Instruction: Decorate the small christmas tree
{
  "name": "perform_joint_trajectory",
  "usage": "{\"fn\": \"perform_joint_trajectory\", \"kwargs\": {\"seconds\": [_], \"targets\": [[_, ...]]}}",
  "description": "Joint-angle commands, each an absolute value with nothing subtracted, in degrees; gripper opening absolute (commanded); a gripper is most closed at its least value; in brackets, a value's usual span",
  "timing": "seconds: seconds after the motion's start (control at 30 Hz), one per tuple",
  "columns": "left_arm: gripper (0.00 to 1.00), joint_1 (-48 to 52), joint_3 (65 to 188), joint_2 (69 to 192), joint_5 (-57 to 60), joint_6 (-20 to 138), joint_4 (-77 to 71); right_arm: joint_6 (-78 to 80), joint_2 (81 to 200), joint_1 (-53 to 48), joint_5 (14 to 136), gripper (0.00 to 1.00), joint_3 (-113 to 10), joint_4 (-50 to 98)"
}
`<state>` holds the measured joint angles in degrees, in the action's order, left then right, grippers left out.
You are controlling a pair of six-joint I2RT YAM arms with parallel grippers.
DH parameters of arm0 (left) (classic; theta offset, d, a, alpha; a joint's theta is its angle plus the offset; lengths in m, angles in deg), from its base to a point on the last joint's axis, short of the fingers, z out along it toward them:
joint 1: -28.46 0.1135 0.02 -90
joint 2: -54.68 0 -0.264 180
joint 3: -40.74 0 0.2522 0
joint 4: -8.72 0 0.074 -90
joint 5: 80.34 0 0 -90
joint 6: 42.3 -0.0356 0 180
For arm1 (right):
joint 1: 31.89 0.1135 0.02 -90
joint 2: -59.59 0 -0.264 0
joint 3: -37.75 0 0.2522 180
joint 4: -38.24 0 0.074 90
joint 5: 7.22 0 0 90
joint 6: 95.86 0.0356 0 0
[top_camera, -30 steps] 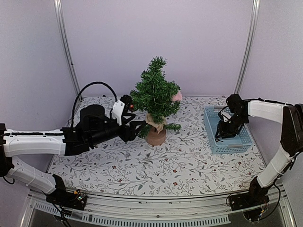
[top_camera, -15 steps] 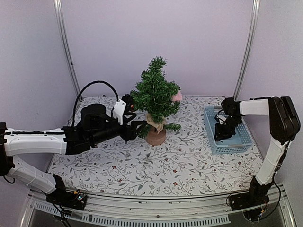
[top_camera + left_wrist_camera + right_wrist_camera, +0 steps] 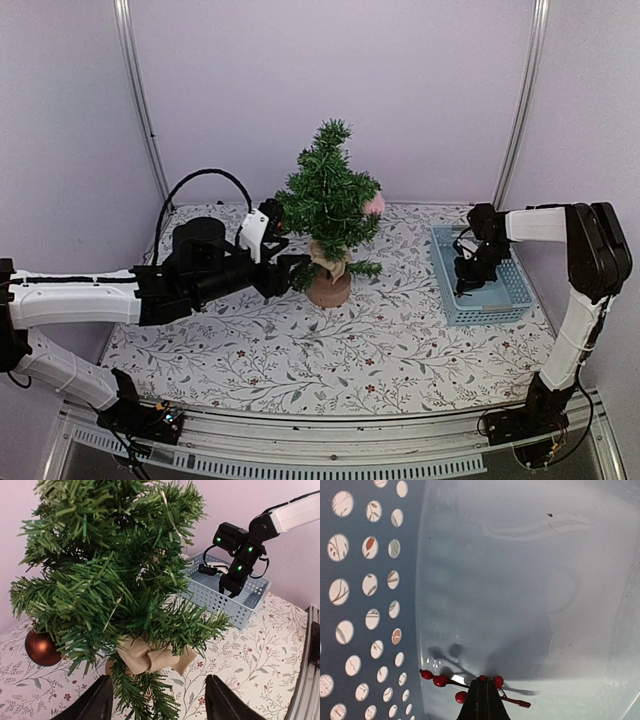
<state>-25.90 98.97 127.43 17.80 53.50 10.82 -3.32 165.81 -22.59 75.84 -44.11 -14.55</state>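
The small christmas tree (image 3: 328, 200) stands at the back middle of the table on a round tan base, with a burlap bow (image 3: 150, 657) on its trunk. A red bauble (image 3: 42, 648) hangs on its left side and a pink ornament (image 3: 374, 204) on its right. My left gripper (image 3: 293, 270) is open just left of the trunk; in the left wrist view the left gripper (image 3: 157, 700) straddles a low branch without gripping it. My right gripper (image 3: 463, 285) reaches down into the blue basket (image 3: 510, 290) and is shut on a red berry sprig (image 3: 440, 680).
The perforated basket wall (image 3: 365, 605) stands close to the left of the right gripper (image 3: 483, 682). The floral tablecloth (image 3: 330, 350) covers the table. Metal frame posts (image 3: 140, 100) rise at the back corners.
The right gripper has closed on the red berry sprig and shifted slightly left inside the basket. The left arm has barely moved.
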Motion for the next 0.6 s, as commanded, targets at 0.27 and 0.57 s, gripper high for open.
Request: {"fn": "perform_joint_trajectory", "kwargs": {"seconds": [0.27, 0.57], "targets": [[0.65, -25.9, 102.8, 125.7, 15.3, 50.8, 10.7, -1.9, 151.2, -22.9, 74.6, 0.0, -45.8, -20.3], [0.64, -26.7, 105.7, 125.1, 2.9, 47.2, 11.6, -0.7, 137.3, -20.4, 58.1, 0.0, -46.6, -14.6]]}}
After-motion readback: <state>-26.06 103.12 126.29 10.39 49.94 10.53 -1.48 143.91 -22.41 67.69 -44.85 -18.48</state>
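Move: The right gripper already has the red berry twig pinched near the basket's floor; the basket's middle lies about 4 cm ahead and 5 cm to its right. The tree it is bound for stands some 32 cm to its left and about level fore and aft, its middle roughly 18 cm higher; the pink pompom hangs about 24 cm left, level fore and aft, and 20 cm up. From the left hand the tree's middle is about 9 cm ahead, 6 cm right and 5 cm below. Keep the right fingers shut on the berry twig and lift it nearly straight up out of the basket, about 14 cm, easing left towards the tree only near the end while the fingertips swing forward and left by some 20 degrees. Meanwhile raise the open, empty left gripper beside the tree, drifting slightly back and right and turning a little clockwise. ##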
